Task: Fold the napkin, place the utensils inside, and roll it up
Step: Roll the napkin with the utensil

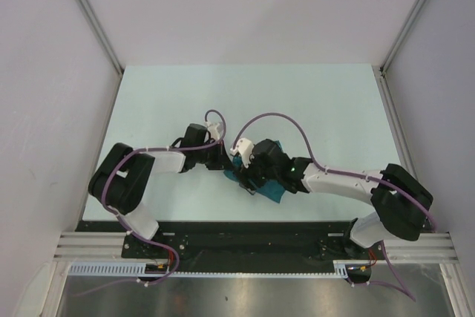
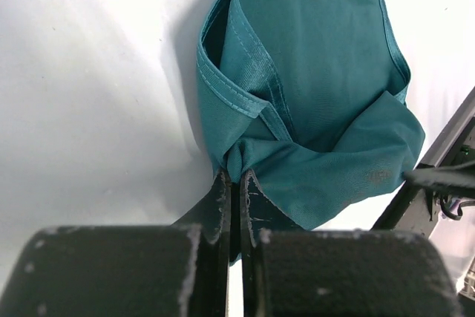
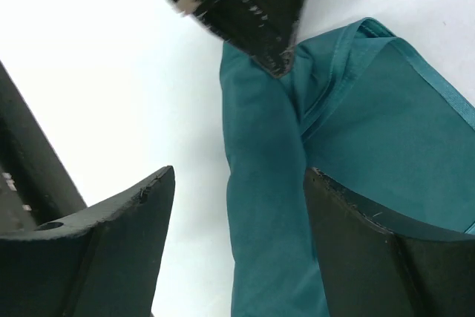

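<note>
The teal napkin (image 1: 276, 187) lies bunched and partly rolled at the table's near middle, mostly hidden under both wrists. In the left wrist view my left gripper (image 2: 236, 176) is shut on a gathered fold of the napkin (image 2: 319, 94). My left gripper (image 1: 231, 159) meets my right gripper (image 1: 246, 173) over the cloth's left end. In the right wrist view my right gripper (image 3: 239, 172) stands open, its jaws straddling a rolled length of napkin (image 3: 271, 198), the right jaw above the cloth. The left gripper's fingertips (image 3: 256, 12) pinch the cloth just beyond. The utensils are hidden.
The pale table (image 1: 312, 102) stretches behind the arms, walled by white panels with metal posts (image 1: 93, 16) at the back corners. A black rail (image 1: 245, 237) runs along the near edge. Purple cables (image 1: 286, 120) loop over both wrists.
</note>
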{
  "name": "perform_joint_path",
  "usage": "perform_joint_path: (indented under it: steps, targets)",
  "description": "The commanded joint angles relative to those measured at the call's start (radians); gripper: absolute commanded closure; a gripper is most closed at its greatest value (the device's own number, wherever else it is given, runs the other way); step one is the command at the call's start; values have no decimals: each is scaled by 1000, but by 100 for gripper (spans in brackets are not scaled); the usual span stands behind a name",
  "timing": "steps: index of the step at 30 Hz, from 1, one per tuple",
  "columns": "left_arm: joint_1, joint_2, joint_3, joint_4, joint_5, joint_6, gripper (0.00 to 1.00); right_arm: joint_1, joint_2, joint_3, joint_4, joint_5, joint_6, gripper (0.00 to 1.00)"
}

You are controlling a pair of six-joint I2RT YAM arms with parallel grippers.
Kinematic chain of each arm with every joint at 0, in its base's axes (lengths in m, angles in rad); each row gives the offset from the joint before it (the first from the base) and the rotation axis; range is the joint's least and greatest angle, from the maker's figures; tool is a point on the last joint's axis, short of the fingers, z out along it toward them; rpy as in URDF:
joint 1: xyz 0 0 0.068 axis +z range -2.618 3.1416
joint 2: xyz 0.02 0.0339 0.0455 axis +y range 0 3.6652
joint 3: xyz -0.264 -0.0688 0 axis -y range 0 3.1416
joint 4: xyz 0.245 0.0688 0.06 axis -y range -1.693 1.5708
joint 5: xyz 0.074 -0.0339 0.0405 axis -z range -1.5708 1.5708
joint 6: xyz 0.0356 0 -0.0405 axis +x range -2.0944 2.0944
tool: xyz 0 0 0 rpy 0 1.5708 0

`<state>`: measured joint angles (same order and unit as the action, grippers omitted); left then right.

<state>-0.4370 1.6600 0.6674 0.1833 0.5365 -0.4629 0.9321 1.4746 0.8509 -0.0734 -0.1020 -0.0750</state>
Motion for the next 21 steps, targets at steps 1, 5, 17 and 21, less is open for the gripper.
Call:
perform_joint_path:
  steps: [1, 5, 17, 21]
  targets:
    - [1, 23, 44, -94, 17, 10, 100, 60, 21, -21, 60, 199, -83, 25]
    - [1, 26, 60, -113, 17, 9, 100, 74, 88, -15, 64, 203, -91, 25]
    - [3, 14, 63, -125, 36, 18, 100, 56, 210, 0, 43, 151, -77, 43]
    - [3, 14, 75, -123, 46, 17, 100, 31, 240, 16, -5, 118, -52, 58]
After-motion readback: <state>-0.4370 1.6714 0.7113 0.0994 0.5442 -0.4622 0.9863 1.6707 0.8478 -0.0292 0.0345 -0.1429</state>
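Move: The napkin's rolled near edge, at its middle, lies almost straight below the open right hand, about 7 cm down and 1 cm to its right. The pinched left end of that roll is about 9 cm to the right hand's left and 5 cm farther out, while the flat unrolled part lies some 8 cm ahead and 4 cm right. From the left hand, which already holds the left end, the roll's middle is about 9 cm to the right and 5 cm back, at about the same height. The middle of the napkin roll is taken between the right fingers: the right hand sinks onto it by about 7 cm, tipping its fingers some 10 degrees steeper. Once low, it narrows its opening from about three quarters to just under half, bringing the tips in against the roll's two sides. The left hand stays where it is and keeps its pinch on the roll's left end. ##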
